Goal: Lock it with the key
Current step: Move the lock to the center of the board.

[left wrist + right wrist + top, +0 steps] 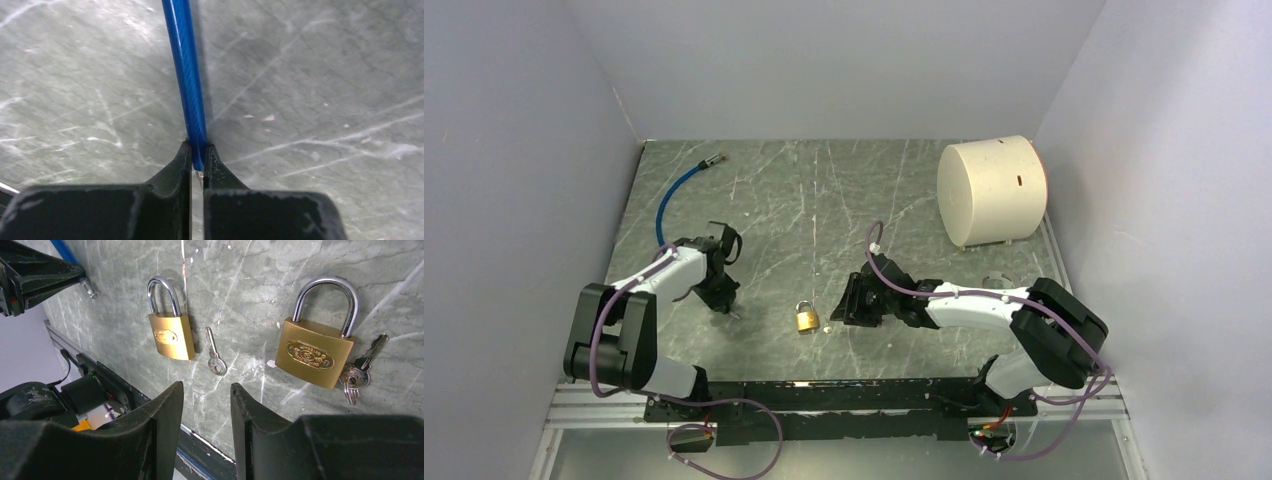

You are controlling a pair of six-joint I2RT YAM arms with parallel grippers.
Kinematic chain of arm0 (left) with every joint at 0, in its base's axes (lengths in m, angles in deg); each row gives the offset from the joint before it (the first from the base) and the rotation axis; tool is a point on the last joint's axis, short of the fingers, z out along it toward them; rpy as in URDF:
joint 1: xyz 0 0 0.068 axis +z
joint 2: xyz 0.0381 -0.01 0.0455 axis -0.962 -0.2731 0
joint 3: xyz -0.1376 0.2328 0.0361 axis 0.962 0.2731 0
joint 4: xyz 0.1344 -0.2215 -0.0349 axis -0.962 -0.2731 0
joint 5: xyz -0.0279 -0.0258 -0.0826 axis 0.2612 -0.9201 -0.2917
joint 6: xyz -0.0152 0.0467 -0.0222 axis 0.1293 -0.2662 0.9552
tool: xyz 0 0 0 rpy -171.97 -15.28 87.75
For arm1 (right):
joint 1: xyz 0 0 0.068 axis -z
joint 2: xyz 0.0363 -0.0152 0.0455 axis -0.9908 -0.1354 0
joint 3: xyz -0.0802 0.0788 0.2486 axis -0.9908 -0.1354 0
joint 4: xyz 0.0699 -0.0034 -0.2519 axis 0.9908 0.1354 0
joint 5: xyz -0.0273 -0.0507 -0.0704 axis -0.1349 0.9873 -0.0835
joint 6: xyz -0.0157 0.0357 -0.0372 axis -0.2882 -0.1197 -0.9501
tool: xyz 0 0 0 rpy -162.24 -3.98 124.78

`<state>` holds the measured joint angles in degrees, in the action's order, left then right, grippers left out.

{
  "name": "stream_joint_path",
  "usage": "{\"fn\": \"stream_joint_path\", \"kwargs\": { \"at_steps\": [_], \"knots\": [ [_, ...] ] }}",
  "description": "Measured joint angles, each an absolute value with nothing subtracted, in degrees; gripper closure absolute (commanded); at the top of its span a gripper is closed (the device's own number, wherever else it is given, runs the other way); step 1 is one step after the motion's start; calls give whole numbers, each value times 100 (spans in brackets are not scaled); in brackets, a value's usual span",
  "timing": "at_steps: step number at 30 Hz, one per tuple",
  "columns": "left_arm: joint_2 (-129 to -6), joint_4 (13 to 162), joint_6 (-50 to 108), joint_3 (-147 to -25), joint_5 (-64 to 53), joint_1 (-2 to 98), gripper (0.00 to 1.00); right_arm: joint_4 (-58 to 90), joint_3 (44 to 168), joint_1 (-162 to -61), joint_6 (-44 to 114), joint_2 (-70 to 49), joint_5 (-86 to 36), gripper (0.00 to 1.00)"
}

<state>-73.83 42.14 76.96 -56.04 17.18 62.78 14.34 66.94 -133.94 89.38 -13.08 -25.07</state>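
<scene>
A brass padlock [171, 335] lies flat on the green marble table with a small loose key [215, 352] just to its right. A second brass padlock [314, 354] lies further right, a key ring [356, 375] at its lower corner. My right gripper [205, 386] hovers open just short of both locks, with nothing between its fingers. In the top view only one padlock [805, 318] shows, between the two grippers. My left gripper [199, 148] is shut on the end of a blue cable [187, 70], whose metal tip pokes out behind the fingertips.
The blue cable [672, 195] curves away to the table's back left. A large white cylinder [992, 190] lies on its side at the back right. Grey walls close in three sides. A black rail [844, 392] runs along the near edge.
</scene>
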Motion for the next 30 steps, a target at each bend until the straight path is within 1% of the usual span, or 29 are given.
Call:
{"fn": "stream_joint_path", "kwargs": {
  "at_steps": [3,5,9,12,13,14,17,18,21,27,30],
  "knots": [
    [-7527,4279,7834,-5744,1458,6149,96,1438,6694,-13394,8938,-1308,-2507,58],
    [-7663,4347,7987,-5882,1253,5961,91,1447,6694,-13394,8938,-1308,-2505,58],
    [-7894,4688,8433,-6083,724,5502,88,1515,6694,-13394,8936,-1308,-2503,58],
    [-8004,4911,8700,-6135,398,5261,83,1548,6694,-13394,8931,-1308,-2503,57],
    [-8054,4970,8763,-6162,293,5207,80,1559,6694,-13394,8927,-1308,-2503,57],
    [-8111,5029,8826,-6197,199,5163,71,1561,6694,-13394,8922,-1308,-2503,57],
    [-8345,5093,8927,-6402,-19,5100,49,1563,6696,-13394,8914,-1308,-2503,57],
    [-8397,5095,8907,-6476,-50,5093,44,1567,6701,-13394,8898,-1308,-2503,56],
    [-8491,5069,8883,-6712,-72,5091,32,1572,6723,-13394,8877,-1302,-2500,56],
    [-8377,4797,8544,-6953,188,5093,13,1572,6727,-13394,8852,-1282,-2487,56],
    [-8183,4551,8125,-7126,457,5141,7,1578,6745,-13394,8846,-1282,-2487,55]
  ]
}}
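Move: The left hand already pinches the blue hose near its metal tip, close to the table. The padlock it heads beside lies about 18 cm to its right and 2 cm back, at about the same height; the loose key is some 22 cm right and 5 cm back, and the other padlock, under the right gripper, roughly 30 cm right and 1 cm ahead. From the right hand, the first padlock lies about 7 cm left, 1 cm ahead and 3 cm lower. Still pinching the blue hose near its tip, the left hand drags it along the table some 13 cm to the right and a little forward, to beside the padlock's shackle, fingertips swinging about 20 degrees to the right. Its fingers then open wide and let go, and the hand lifts clear, up and slightly forward, easing back left at the last. ##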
